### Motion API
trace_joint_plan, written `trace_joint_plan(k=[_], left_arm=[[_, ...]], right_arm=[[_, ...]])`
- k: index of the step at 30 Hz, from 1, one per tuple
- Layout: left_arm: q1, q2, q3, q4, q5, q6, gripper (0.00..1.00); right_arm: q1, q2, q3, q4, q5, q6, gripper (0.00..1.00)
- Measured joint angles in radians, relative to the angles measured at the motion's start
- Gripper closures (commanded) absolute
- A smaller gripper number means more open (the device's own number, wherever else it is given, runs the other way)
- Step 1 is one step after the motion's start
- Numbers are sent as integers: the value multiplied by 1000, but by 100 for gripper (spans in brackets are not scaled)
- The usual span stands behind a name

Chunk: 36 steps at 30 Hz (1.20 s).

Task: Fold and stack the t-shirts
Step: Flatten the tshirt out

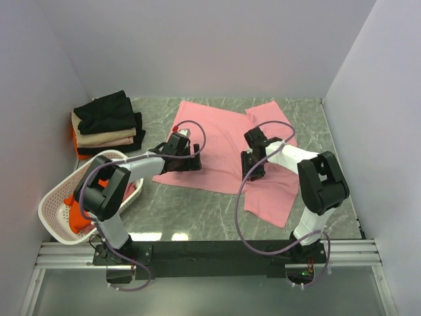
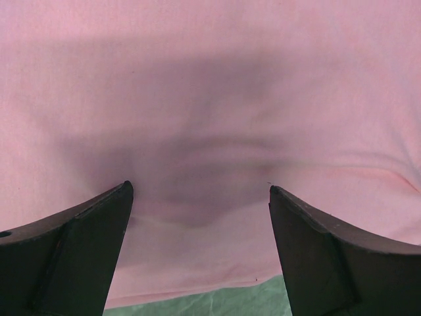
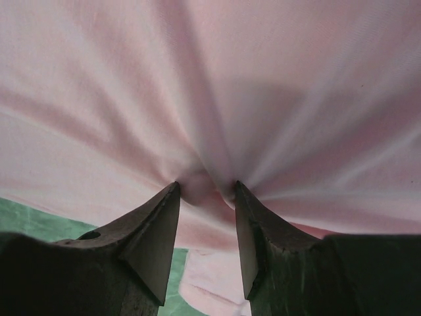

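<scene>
A light pink t-shirt [image 1: 217, 141] lies spread across the middle of the green table, one part reaching toward the front right. My left gripper [image 1: 187, 161] hovers over its near left edge, jaws wide open [image 2: 200, 187] with only flat pink cloth [image 2: 210, 79] under them. My right gripper [image 1: 253, 168] is down on the shirt's middle right. Its jaws stand half closed [image 3: 206, 185] with a ridge of pink cloth [image 3: 263, 79] bunched between the tips, and wrinkles fan out from it. A stack of folded t-shirts [image 1: 108, 122], black over beige and orange, sits back left.
A white perforated basket [image 1: 52, 197] stands at the front left beside the left arm, with an orange-red shirt [image 1: 79, 214] in it. Grey walls close in the table at the left, back and right. A black rail [image 1: 210, 250] with the arm bases runs along the near edge.
</scene>
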Motion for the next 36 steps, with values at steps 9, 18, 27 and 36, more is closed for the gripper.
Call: trace_joint_plan(k=[9, 18, 27, 36], left_arm=[[0, -135, -61, -56, -48, -11, 6], [-1, -498, -160, -158, -294, -192, 4], [-7, -512, -255, -346, -462, -461, 5], [-19, -423, -255, -323, -497, -615, 9]], right_arm=[[2, -3, 15, -35, -2, 2, 52], [2, -61, 87, -74, 5, 1, 50], [2, -242, 86, -79, -11, -2, 50], [2, -367, 49, -69, -52, -5, 50]])
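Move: The t-shirt's near left corner lies about 14 cm to my left hand's left and some 8 cm back, barely below it; this hand sits low on the cloth. The white basket's middle is roughly 33 cm left and 13 cm back of the left hand, and the folded stack about 29 cm left and 12 cm ahead. From my right hand, also low on the cloth, that corner is some 30 cm left and 3 cm back. I draw my left hand a little back and left along the cloth, then lift it clear in an arc about 10 cm high, swinging some 10 cm further left and back and turning about 40 degrees counter-clockwise. With its fingers still wide open I lower it towards the shirt's near left corner, stopping just above. Meanwhile my right hand comes off the cloth and rises nearly straight up, about 13 cm, its fingers tilting outward and still half open. ##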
